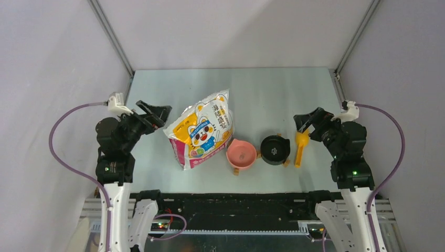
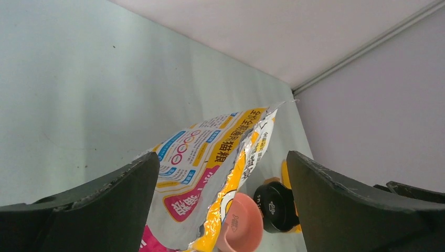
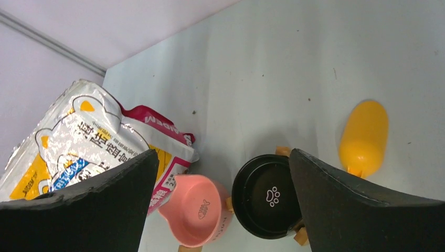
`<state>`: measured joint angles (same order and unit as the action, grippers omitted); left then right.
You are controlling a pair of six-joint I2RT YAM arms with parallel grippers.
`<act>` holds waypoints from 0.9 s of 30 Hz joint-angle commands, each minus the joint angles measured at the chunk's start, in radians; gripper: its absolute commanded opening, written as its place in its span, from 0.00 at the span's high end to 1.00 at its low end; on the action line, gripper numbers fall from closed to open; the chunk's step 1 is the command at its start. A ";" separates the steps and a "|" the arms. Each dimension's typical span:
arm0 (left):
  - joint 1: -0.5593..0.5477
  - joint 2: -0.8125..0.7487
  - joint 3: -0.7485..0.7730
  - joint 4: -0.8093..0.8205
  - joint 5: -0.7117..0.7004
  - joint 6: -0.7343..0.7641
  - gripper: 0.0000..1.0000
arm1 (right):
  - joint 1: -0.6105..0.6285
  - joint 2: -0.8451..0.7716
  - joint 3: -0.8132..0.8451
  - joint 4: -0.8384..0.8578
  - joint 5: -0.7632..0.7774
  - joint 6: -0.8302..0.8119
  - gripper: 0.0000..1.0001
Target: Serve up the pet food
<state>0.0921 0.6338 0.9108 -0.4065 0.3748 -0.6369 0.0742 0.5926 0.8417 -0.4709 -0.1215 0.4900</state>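
Note:
A bag of pet food shows in every view. The glossy white, yellow and pink bag (image 1: 202, 131) with a cartoon cat stands left of the table's middle. Right of it sit an empty pink bowl (image 1: 241, 154), an empty black bowl (image 1: 275, 149) with a paw print, and a yellow scoop (image 1: 301, 144). My left gripper (image 1: 160, 118) hovers open just left of the bag, nothing between its fingers. My right gripper (image 1: 304, 125) hangs open above the scoop's head. In the left wrist view the bag (image 2: 210, 157) fills the gap ahead. The right wrist view shows both bowls (image 3: 197, 210) (image 3: 265, 197) below.
The pale table (image 1: 273, 94) is walled by grey panels at the back and on both sides. Both bowls rest on small wooden feet. The scoop (image 3: 363, 136) lies with its handle toward the near edge.

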 commanded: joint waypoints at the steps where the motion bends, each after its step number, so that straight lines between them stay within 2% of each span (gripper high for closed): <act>1: -0.002 0.026 -0.010 0.049 0.069 -0.003 0.01 | -0.004 -0.012 -0.007 0.078 -0.078 -0.045 0.00; 6: -0.065 0.065 -0.018 0.048 0.022 0.022 0.01 | -0.002 -0.009 -0.037 0.121 -0.154 -0.077 0.00; 9: -0.205 0.109 0.035 -0.010 -0.102 0.095 0.01 | -0.002 0.004 -0.047 0.144 -0.254 -0.096 0.00; 11: -0.263 0.148 0.070 -0.041 -0.133 0.146 0.01 | -0.002 0.016 -0.048 0.144 -0.297 -0.112 0.00; 20: -0.410 0.282 0.157 -0.143 -0.248 0.277 0.01 | -0.004 0.030 -0.049 0.083 -0.295 -0.111 0.00; 24: -0.439 0.303 0.157 -0.152 -0.246 0.287 0.21 | -0.004 0.042 -0.049 0.083 -0.319 -0.107 0.00; 27: -0.466 0.308 0.157 -0.176 -0.278 0.297 0.42 | -0.006 0.071 -0.049 0.099 -0.370 -0.086 0.00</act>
<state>-0.3416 0.9432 1.0306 -0.5533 0.1448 -0.3820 0.0738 0.6415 0.7929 -0.3988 -0.4240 0.3912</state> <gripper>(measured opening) 0.681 0.999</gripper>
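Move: The pet food bag stands with its middle about 12 cm to the left hand's right, some 4 cm farther out and 18 cm lower; the near-left end of its top seal is much closer. The pink bowl is about 26 cm to the left hand's right, 2 cm back. From the right hand the bag is roughly 35 cm left and 5 cm ahead, the black bowl 7 cm left and 1 cm ahead, the yellow scoop 4 cm right and 3 cm ahead, both some 26 cm down. Rightward and down, about 8 and 7 cm, the left hand goes to the near-left part of the bag's top seal, swinging some 15 degrees clockwise, tipping down and rolling its left side up; near the end its wide-open fingers begin closing around the seal, still well apart. The right hand drifts about 5 cm left towards the bag, turning counter-clockwise, fingers kept open. ##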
